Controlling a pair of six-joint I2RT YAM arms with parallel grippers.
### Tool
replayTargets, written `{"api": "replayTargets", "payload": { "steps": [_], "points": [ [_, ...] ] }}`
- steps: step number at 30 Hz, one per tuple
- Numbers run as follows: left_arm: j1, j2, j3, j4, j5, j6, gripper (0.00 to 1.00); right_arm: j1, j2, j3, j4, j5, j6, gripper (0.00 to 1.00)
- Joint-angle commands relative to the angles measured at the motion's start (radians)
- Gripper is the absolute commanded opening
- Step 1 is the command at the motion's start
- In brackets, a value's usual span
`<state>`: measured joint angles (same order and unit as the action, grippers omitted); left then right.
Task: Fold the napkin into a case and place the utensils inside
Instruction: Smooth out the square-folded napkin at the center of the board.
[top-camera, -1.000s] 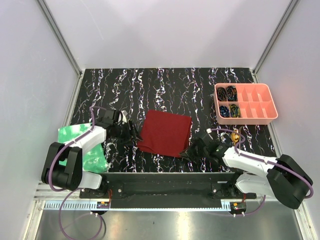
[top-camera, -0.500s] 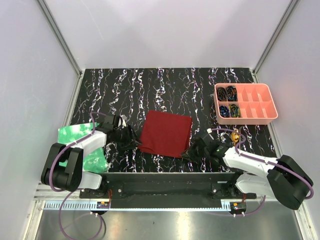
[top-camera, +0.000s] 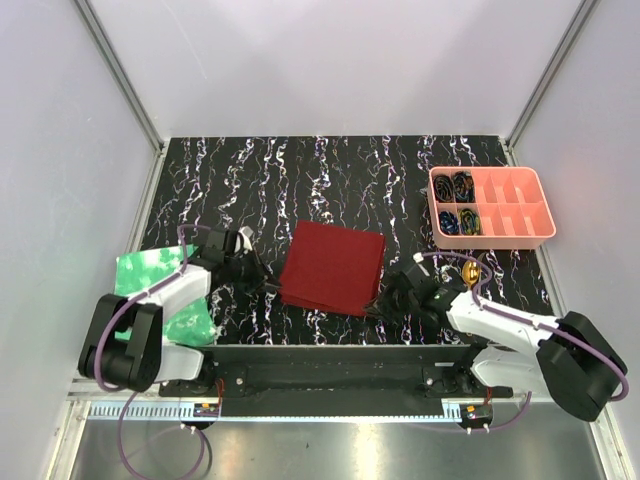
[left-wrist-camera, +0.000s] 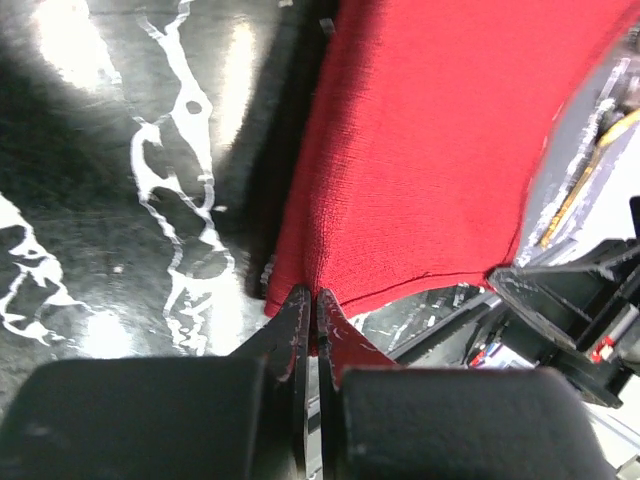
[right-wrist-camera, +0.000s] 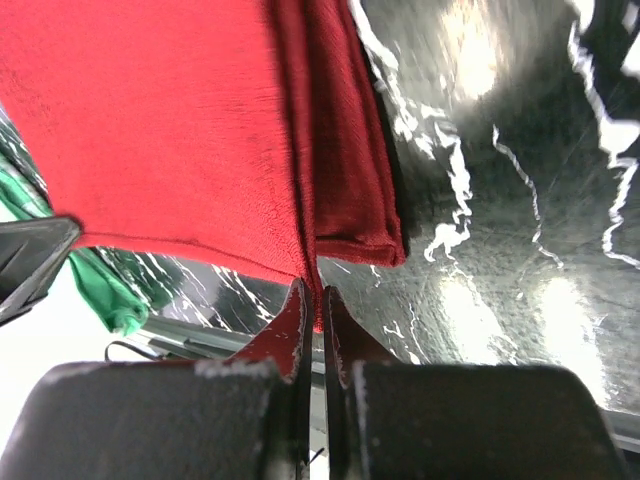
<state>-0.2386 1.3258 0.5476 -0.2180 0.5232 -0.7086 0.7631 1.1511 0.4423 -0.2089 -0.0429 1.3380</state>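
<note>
The dark red napkin (top-camera: 332, 266) lies folded in the middle of the marbled table. My left gripper (top-camera: 268, 284) is shut on its near left corner, cloth (left-wrist-camera: 420, 150) pinched between the tips (left-wrist-camera: 313, 305). My right gripper (top-camera: 378, 303) is shut on the near right corner, where the top layer (right-wrist-camera: 170, 120) is lifted off the folded layers (right-wrist-camera: 350, 190) beneath. A gold utensil (top-camera: 471, 272) shows beside the right arm, mostly hidden by it; a gold strip (left-wrist-camera: 590, 170) shows at the left wrist view's right edge.
A pink compartment tray (top-camera: 520, 228) with dark coiled items (top-camera: 455, 203) stands at the back right. A bright green crinkled sheet (top-camera: 165, 295) lies under the left arm at the table's left edge. Grey walls enclose the table.
My left gripper stayed at the napkin's near left corner and is shut on it. The right gripper stayed shut on its corner.
</note>
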Motion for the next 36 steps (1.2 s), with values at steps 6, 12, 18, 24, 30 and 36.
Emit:
{"api": "replayTargets", "payload": {
  "steps": [6,12,18,24,30,36],
  "points": [
    [-0.002,0.001,0.26,-0.026,0.047,-0.032,0.0,-0.285,0.044,0.35,-0.161,-0.075,-0.391,0.0],
    [-0.002,0.23,0.551,0.022,0.018,-0.078,0.0,-0.462,0.336,0.701,-0.178,-0.192,-0.621,0.0],
    [-0.002,0.522,0.95,-0.049,0.035,-0.078,0.0,-0.556,0.643,1.1,-0.29,-0.247,-0.714,0.0],
    [0.004,0.702,1.193,-0.093,0.005,-0.077,0.0,-0.596,0.843,1.352,-0.349,-0.316,-0.75,0.0],
    [0.009,0.782,1.308,-0.078,0.027,-0.06,0.0,-0.602,0.894,1.386,-0.36,-0.379,-0.754,0.0],
    [0.03,0.828,1.399,-0.098,0.076,0.035,0.0,-0.602,0.851,1.337,-0.359,-0.384,-0.752,0.0]
  ]
}}
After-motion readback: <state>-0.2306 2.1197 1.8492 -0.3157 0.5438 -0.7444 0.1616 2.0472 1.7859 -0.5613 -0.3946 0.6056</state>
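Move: The napkin lies folded square between the hands, its near corners already pinched, one in each. The middle of its far edge is about 16 cm ahead and 17 cm right of the left hand, and some 23 cm ahead and 7 cm left of the right, roughly 3 cm lower than both. The green cloth is about 31 cm to the left hand's left and 2 cm back; the pink box stands around 29 cm ahead and 34 cm right of the right hand. The napkin's upper layer, still pinched at its near corners, is swept up and forward over the far edge by both hands together, about 30 cm out and 12 to 15 cm up, bearing slightly right. Most of the rise comes early, then they run nearly level and slow, fingers shut, fingertips tipping up about 20 degrees. ##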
